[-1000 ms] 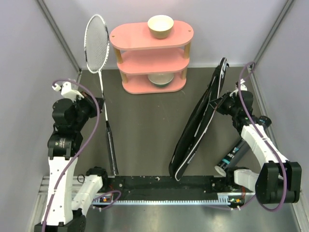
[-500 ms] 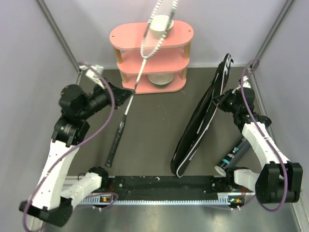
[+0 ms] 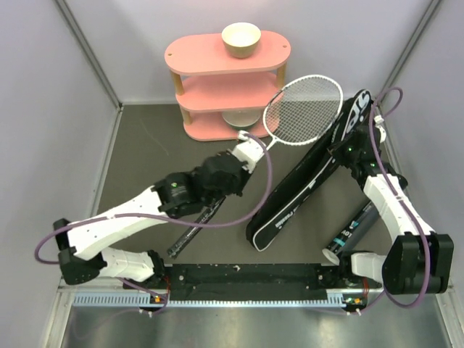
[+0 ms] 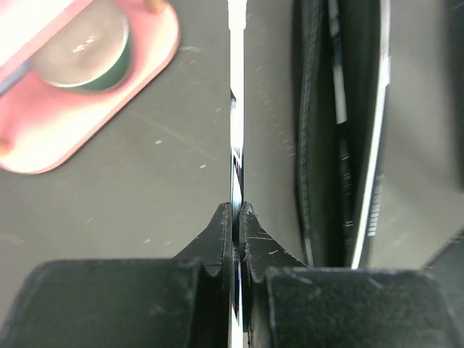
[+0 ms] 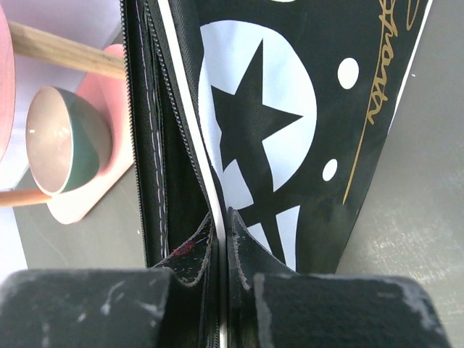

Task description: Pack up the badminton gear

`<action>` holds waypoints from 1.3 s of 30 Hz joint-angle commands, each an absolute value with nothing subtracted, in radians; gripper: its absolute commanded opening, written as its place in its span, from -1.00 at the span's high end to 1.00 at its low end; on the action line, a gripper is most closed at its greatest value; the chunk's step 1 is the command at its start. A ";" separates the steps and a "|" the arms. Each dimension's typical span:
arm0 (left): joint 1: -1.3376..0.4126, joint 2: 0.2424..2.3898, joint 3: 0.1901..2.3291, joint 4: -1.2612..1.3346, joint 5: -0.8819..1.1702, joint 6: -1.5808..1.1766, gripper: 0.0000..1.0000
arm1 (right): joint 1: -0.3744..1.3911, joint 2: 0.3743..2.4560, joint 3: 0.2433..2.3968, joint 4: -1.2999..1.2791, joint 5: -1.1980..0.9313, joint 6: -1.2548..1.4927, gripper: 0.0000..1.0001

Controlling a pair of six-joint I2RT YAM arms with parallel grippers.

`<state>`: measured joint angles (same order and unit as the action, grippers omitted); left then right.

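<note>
A white-framed racket (image 3: 303,109) hangs tilted over the middle of the floor, head beside the bag's upper end, black handle (image 3: 192,235) pointing down-left. My left gripper (image 3: 254,146) is shut on its thin shaft (image 4: 236,109); in the left wrist view the left gripper (image 4: 236,210) pinches it. The long black bag (image 3: 312,174) lies slanted at the right, its zipper side open (image 4: 341,130). My right gripper (image 3: 342,148) is shut on the bag's white-piped edge (image 5: 190,116), seen close in the right wrist view (image 5: 221,214). A black tube (image 3: 351,230) lies near the right arm's base.
The pink three-tier shelf (image 3: 228,80) stands at the back wall, one cream bowl (image 3: 241,38) on top and another (image 3: 235,119) on the lowest tier. Grey walls close in left and right. The left arm (image 3: 130,217) stretches across the floor's middle.
The left arm swung the racket from the back left, over the shelf, across to the bag's upper end. The bag's upper end shifted right with the right gripper.
</note>
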<state>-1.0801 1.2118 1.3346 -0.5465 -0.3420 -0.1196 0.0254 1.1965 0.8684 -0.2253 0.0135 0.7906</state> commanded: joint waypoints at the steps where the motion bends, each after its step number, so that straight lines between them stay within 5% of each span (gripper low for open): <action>1: -1.163 1.265 1.347 -0.509 -0.734 0.057 1.00 | 0.005 1.227 0.966 -0.193 0.003 0.842 1.00; 10: -1.310 1.377 1.247 -0.374 -1.077 0.245 1.00 | -0.034 1.235 1.012 -0.238 -0.031 0.822 1.00; 39: -1.451 1.539 1.149 -0.256 -1.155 0.433 1.00 | -0.041 1.272 1.104 -0.316 -0.060 0.854 1.00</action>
<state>-1.4399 1.5196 1.1439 -0.3138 -1.1091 0.3969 -0.0345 1.2953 1.0309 -0.3717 -0.0387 0.8246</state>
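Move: The left hand holds the racket by its shaft. The racket bag it is being taken to has its middle roughly 25 cm to that hand's right, 8 cm ahead and 22 cm below, with the pink shelf about 35 cm ahead and 3 cm to the left. From the right hand, already pinching the bag's edge, the bag's middle is some 9 cm left, 7 cm back and 10 cm lower; the tube lies about 18 cm right and 18 cm back. Keeping the racket pinched by its shaft, the left hand sinks about 9 cm with little sideways travel and rolls some 45 degrees, left side rising, while its fingers swing from forward-right to nearly straight ahead, so the stretched-out head turns over and comes down towards the bag's open side next to the right hand. The right hand keeps its pinch on the bag's edge and holds it up, easing only a centimetre or two forward and right. ##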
